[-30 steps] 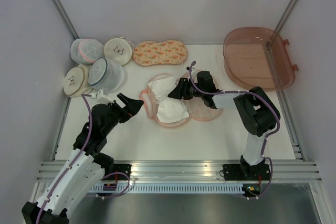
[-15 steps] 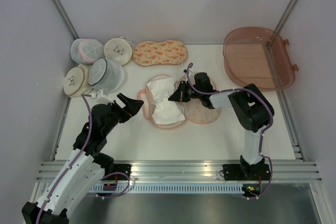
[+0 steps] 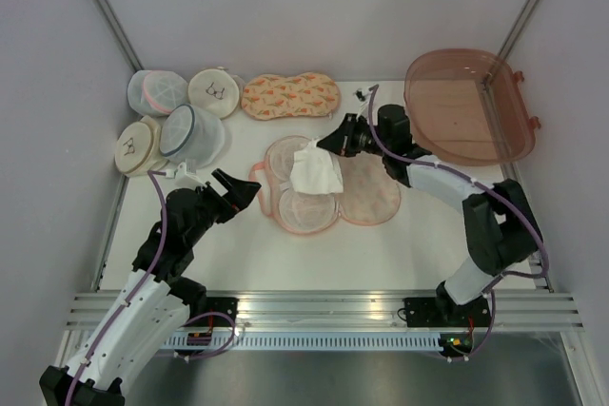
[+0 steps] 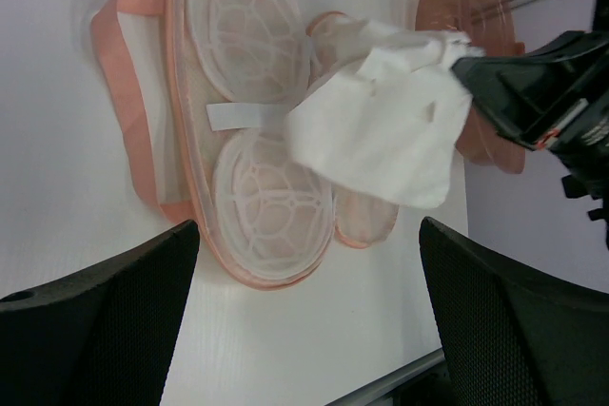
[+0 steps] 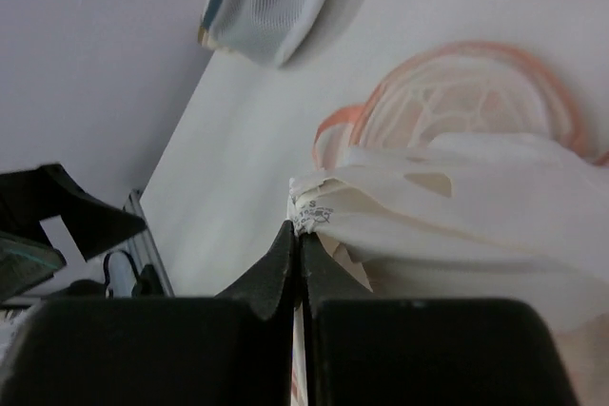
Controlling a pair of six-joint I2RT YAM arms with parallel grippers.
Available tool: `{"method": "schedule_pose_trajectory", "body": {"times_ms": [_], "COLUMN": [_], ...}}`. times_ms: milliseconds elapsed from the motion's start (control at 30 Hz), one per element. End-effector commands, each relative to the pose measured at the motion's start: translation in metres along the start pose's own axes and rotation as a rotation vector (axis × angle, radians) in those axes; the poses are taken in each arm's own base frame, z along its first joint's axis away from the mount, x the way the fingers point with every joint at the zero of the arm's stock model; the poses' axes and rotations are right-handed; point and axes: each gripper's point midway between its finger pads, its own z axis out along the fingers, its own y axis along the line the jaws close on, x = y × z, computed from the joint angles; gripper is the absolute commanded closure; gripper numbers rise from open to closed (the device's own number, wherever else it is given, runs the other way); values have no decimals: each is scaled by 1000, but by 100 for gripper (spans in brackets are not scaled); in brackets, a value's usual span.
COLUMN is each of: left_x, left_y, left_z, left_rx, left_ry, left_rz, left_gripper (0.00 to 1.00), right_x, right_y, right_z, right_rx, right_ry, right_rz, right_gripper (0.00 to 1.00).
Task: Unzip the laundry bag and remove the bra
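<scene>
The laundry bag (image 3: 306, 212) lies unzipped and spread flat mid-table, its pale mesh-lined lobes facing up (image 4: 252, 130). The white bra (image 3: 316, 170) hangs bunched over the bag's middle. My right gripper (image 3: 330, 143) is shut on the bra's top edge, and its fingertips (image 5: 298, 235) pinch the fabric by a small printed label. The rest of the bra (image 5: 457, 202) droops over the bag (image 5: 457, 92). My left gripper (image 3: 238, 189) stands open just left of the bag, nothing between its fingers (image 4: 105, 330). It looks across at the bra (image 4: 381, 130).
A closed carrot-print case (image 3: 290, 95) lies at the back. Several round mesh pouches (image 3: 193, 133) cluster at the back left. A translucent pink tub (image 3: 466, 106) stands at the back right. Walls close in on both sides.
My right gripper shut on the bra and lifted it up and back to the right, off the bag's lobes. The left arm has not moved.
</scene>
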Motion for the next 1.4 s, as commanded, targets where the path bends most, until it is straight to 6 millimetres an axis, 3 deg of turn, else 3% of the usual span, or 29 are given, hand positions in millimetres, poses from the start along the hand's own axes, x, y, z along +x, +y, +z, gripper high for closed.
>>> {"method": "schedule_pose_trajectory", "body": {"times_ms": [0, 167, 367, 533, 567, 633, 733, 800, 833, 867, 933, 1000, 1100, 1167, 1200, 1267, 1300, 1367], "left_x": [-3, -3, -4, -6, -8, -8, -10, -10, -11, -12, -12, -12, -11, -11, -10, -11, -10, -10], "left_y": [1, 0, -1, -3, -5, -5, -9, -10, -11, -12, -13, -12, -10, -9, -8, -9, -10, -10], "left_z": [0, 0, 0, 2, 2, 2, 1, 1, 0, 0, -1, -2, 0, 1, 2, 3, 3, 4], "left_rx": [-1, -2, -1, -6, -2, -1, 6, 9, 10, 13, 13, 10, 2, 1, -3, 1, 5, 10], "left_ry": [-9, -11, -11, -8, -10, -9, -10, -10, -11, -11, -13, -15, -12, -9, -10, -11, -11, -8], "left_rz": [23, 21, 26, 34, 35, 35, 42, 42, 43, 42, 42, 40, 36, 37, 37, 37, 34, 36], "left_gripper": [0, 1, 1, 1, 1, 1, 1, 1, 1, 1, 1, 1, 1, 1, 1, 1, 1, 1], "right_x": [-76, -155, -220, -241, -239, -247, -254, -254, -260, -259, -263, -264, -254, -232, -212, -175, -135, -98], "right_y": [17, -11, -62, -123, -134, -154, -177, -195, -199, -207, -201, -184, -145, -111, -94, -75, -71, -60], "right_z": [-33, -98, -183, -251, -252, -278, -287, -288, -295, -290, -281, -270, -261, -239, -212, -191, -164, -149], "right_rx": [96, 356, 670, 888, 911, 962, 986, 1016, 1029, 1030, 985, 893, 795, 738, 702, 670, 650, 631], "right_ry": [-194, -466, -748, -942, -949, -1026, -1047, -1051, -1069, -1047, -975, -945, -921, -845, -775, -695, -598, -530], "right_rz": [-144, -152, -65, 90, 116, 143, 174, 194, 207, 217, 200, 167, 74, 2, -12, -29, -23, -14], "right_gripper": [100, 100, 100, 100, 100, 100, 100, 100, 93, 55, 18, 2, 2, 2, 2, 2, 2, 2]}}
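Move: The pinkish tub, where the bra is bound, lies about 37 cm to the right of the right hand and 14 cm ahead, its middle some 8 cm lower. The opened laundry bag's body is about 8 cm left and 5 cm back, its lid flap 8 cm right and 4 cm back, both some 12 cm below. The patterned bag lies 19 cm ahead and 11 cm left. From the idle left hand, the tub is roughly 55 cm right and 26 cm ahead. The bra, already pinched in the right fingers, is swung about 40 cm right and 15 cm forward to the tub, rising some 13 cm first and then sinking about half of that, while the wrist turns some 80 degrees clockwise. Over the tub the fingers open wide and let go; the empty hand then comes back left and back towards the bag, climbing slightly, the wrist turning partly back. ##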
